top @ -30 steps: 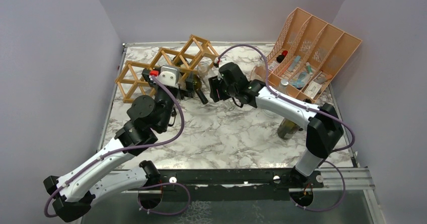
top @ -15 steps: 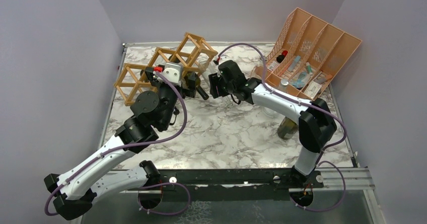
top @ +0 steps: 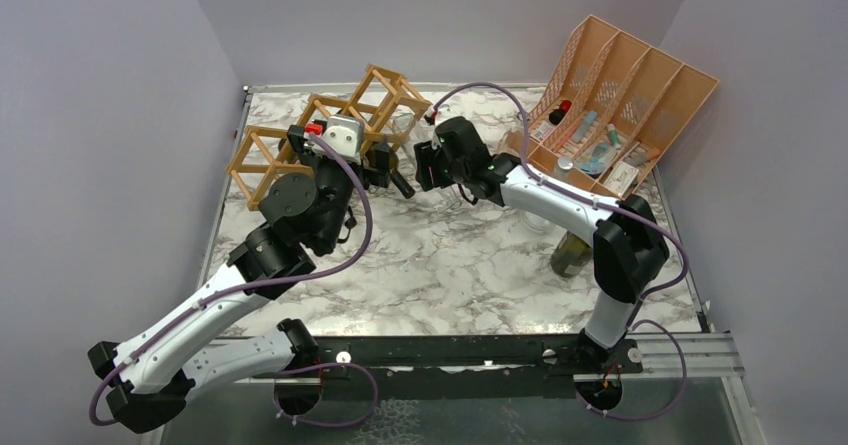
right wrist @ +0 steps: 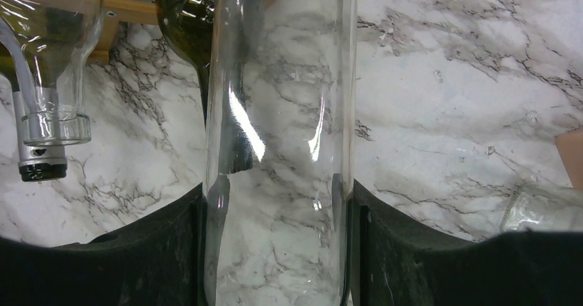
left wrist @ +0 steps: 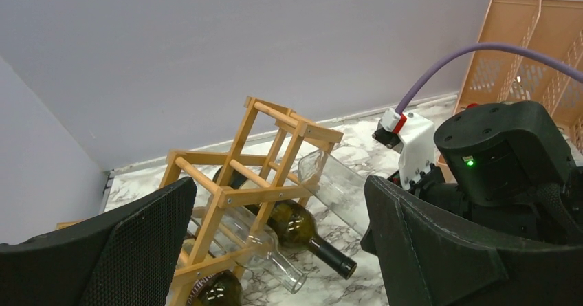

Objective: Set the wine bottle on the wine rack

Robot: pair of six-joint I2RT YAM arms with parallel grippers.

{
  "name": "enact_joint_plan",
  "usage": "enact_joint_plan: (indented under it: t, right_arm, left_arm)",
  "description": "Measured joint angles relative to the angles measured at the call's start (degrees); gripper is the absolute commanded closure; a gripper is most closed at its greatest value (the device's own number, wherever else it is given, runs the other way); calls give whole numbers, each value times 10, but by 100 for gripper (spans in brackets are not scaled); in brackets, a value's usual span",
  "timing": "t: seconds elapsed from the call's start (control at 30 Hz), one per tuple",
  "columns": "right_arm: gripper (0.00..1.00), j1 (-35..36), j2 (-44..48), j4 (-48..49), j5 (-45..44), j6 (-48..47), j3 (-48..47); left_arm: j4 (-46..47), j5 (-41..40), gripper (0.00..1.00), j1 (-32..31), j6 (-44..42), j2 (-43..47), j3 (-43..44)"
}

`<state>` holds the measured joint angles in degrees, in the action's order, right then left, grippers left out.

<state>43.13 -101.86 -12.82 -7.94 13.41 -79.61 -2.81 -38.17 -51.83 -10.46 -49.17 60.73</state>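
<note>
The wooden wine rack (top: 268, 157) stands at the back left, tilted, with its lattice (left wrist: 268, 134) showing in the left wrist view. It holds a dark green bottle (left wrist: 302, 227), a clear bottle (left wrist: 258, 241) and another dark one (left wrist: 213, 289), necks pointing out. My right gripper (top: 428, 168) is shut on a clear glass wine bottle (right wrist: 282, 148). That bottle hangs slanted in the air, its base (left wrist: 323, 168) close to the rack's upper right corner. My left gripper (left wrist: 275, 251) is open just in front of the rack, nothing between its fingers.
A peach slotted organizer (top: 625, 95) with small items stands at the back right. An olive glass bottle (top: 572, 255) stands upright beside the right arm. More clear glass (right wrist: 543, 210) lies at the right edge of the right wrist view. The walls are close behind the rack.
My left arm has moved farther back and up toward the rack. The right gripper has shifted slightly back with the clear bottle, still shut on it.
</note>
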Motion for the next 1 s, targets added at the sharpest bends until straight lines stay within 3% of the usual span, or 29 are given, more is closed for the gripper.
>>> enact_joint_plan:
  t: [0.3, 0.53, 1.0]
  right_arm:
    - [99, -30, -17, 13, 50, -22, -17]
    - [98, -43, -76, 35, 97, -61, -84]
    - [76, -57, -193, 38, 136, -92, -220]
  left_arm:
    - [-3, 1, 1, 0, 2, -16, 25]
    - [-17, 2, 1, 0, 6, -20, 36]
    - [-29, 2, 1, 0, 6, -31, 45]
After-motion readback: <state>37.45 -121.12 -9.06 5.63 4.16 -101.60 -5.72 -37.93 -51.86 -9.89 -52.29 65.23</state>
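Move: The clear bottle is already in the right gripper, its base pointing at the rack's top right cell, whose middle lies about 14 cm ahead of this hand, 9 cm to its left and roughly level. The green bottle in the cell below lies some 7 cm left of the hand, 1 cm ahead and 10 cm lower. From the left gripper, the top cell is about 25 cm ahead, 4 cm right and 23 cm below. Bring the right gripper forward about 9 cm and left some 5 cm at near-constant height, feeding the clear bottle base first under the top rail into the rack's top right cell. Swing the wrist about 10 degrees counter-clockwise on the way, and keep the fingers closed on the bottle. ##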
